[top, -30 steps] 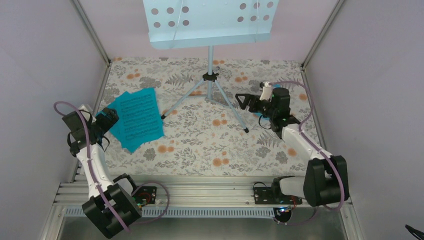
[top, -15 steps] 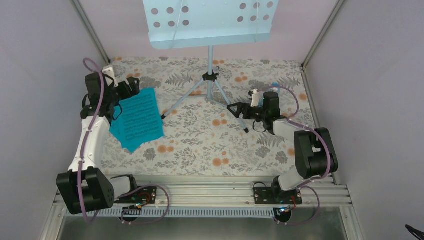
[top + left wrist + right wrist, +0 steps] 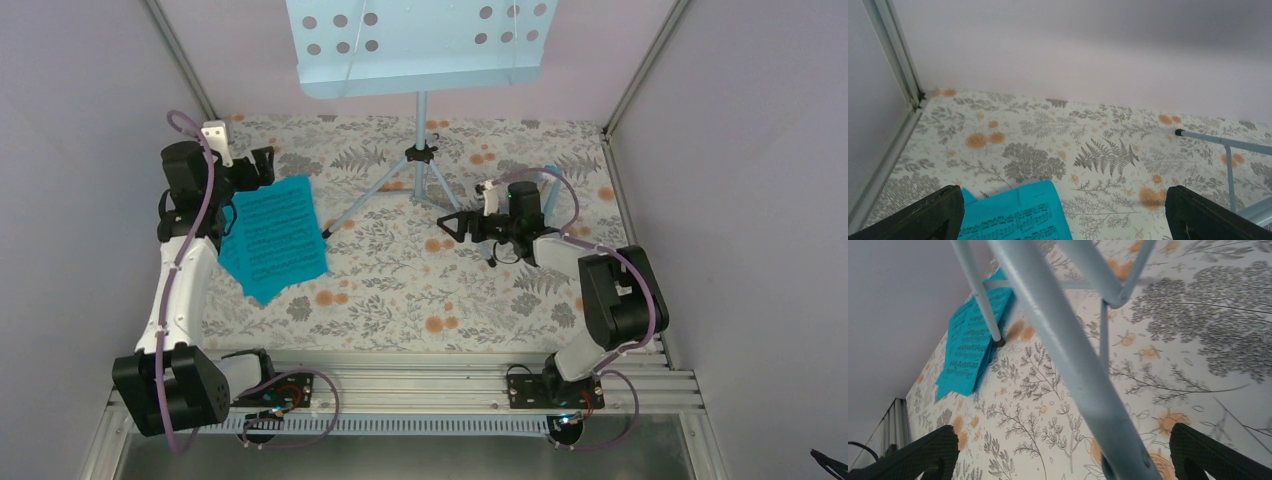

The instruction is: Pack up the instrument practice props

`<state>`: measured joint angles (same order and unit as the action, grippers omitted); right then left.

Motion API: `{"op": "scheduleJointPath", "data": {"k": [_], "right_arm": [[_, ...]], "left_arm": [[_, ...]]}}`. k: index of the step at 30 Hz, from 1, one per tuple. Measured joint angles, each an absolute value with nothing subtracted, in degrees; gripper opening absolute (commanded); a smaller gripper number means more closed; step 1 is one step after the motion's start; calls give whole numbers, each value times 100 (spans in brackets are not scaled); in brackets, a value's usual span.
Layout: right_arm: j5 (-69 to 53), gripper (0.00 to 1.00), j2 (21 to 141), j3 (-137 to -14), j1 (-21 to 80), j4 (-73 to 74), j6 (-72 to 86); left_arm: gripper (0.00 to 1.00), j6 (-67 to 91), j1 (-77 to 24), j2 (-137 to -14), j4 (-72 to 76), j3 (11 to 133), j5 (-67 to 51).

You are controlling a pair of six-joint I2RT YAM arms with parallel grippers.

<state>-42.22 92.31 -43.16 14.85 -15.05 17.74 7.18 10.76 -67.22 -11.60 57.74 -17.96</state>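
Note:
The pale blue music stand stands at the back, with its perforated desk [image 3: 420, 45] above thin tripod legs [image 3: 425, 190]. Turquoise sheet-music pages [image 3: 275, 238] lie flat on the left. My left gripper [image 3: 265, 170] hovers open over the pages' far edge. The left wrist view shows the pages [image 3: 1018, 217] low between its two fingers [image 3: 943, 215]. My right gripper [image 3: 448, 225] is open around the stand's right front leg [image 3: 1068, 355], near the leg's foot. Neither of its fingers [image 3: 1218, 450] touches the leg.
A floral cloth [image 3: 400, 290] covers the table. Pale walls and metal corner posts [image 3: 185, 70] close in the left, back and right. The stand's other legs [image 3: 1228, 142] spread across the cloth's middle back.
My left arm has swung from the front left up to the pages' far edge. My right gripper has slid left until it straddles the stand's leg. Both stay open.

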Motion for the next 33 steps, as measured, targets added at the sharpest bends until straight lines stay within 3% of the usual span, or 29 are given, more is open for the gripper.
{"op": "scheduleJointPath", "data": {"k": [18, 27, 33], "right_arm": [[-3564, 100, 8276, -3282, 3170, -1966, 2027], [-2276, 100, 6775, -3118, 3020, -1581, 1824], [-2075, 90, 7354, -3704, 2783, -1308, 1540]], "left_arm": [[100, 556, 1076, -6390, -1125, 5704, -1509], [100, 532, 1076, -6224, -1127, 5666, -1457], [100, 460, 1076, -6082, -1142, 5666, -1210]]}}
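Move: The music stand's near right leg runs between the right gripper's open fingers, its nearest stretch about 2 cm ahead and 2 cm right of the hand, roughly 1 cm lower. The leg's rubber foot is some 8 cm back, 9 cm right and 11 cm below; the tripod hub about 16 cm ahead, 6 cm left and 5 cm above. From the left hand that stretch of leg lies some 42 cm right, 2 cm back and 18 cm below. Drag the stand's near right leg back about 9 cm and left 7 cm at level height, bearing on it with the forward finger of the open right gripper. Then rise some 6 cm, easing forward and right and tipping the fingers up about 15 degrees, leaving the leg in view between the still-open fingers. Lift the empty left gripper slightly and draw it back. ##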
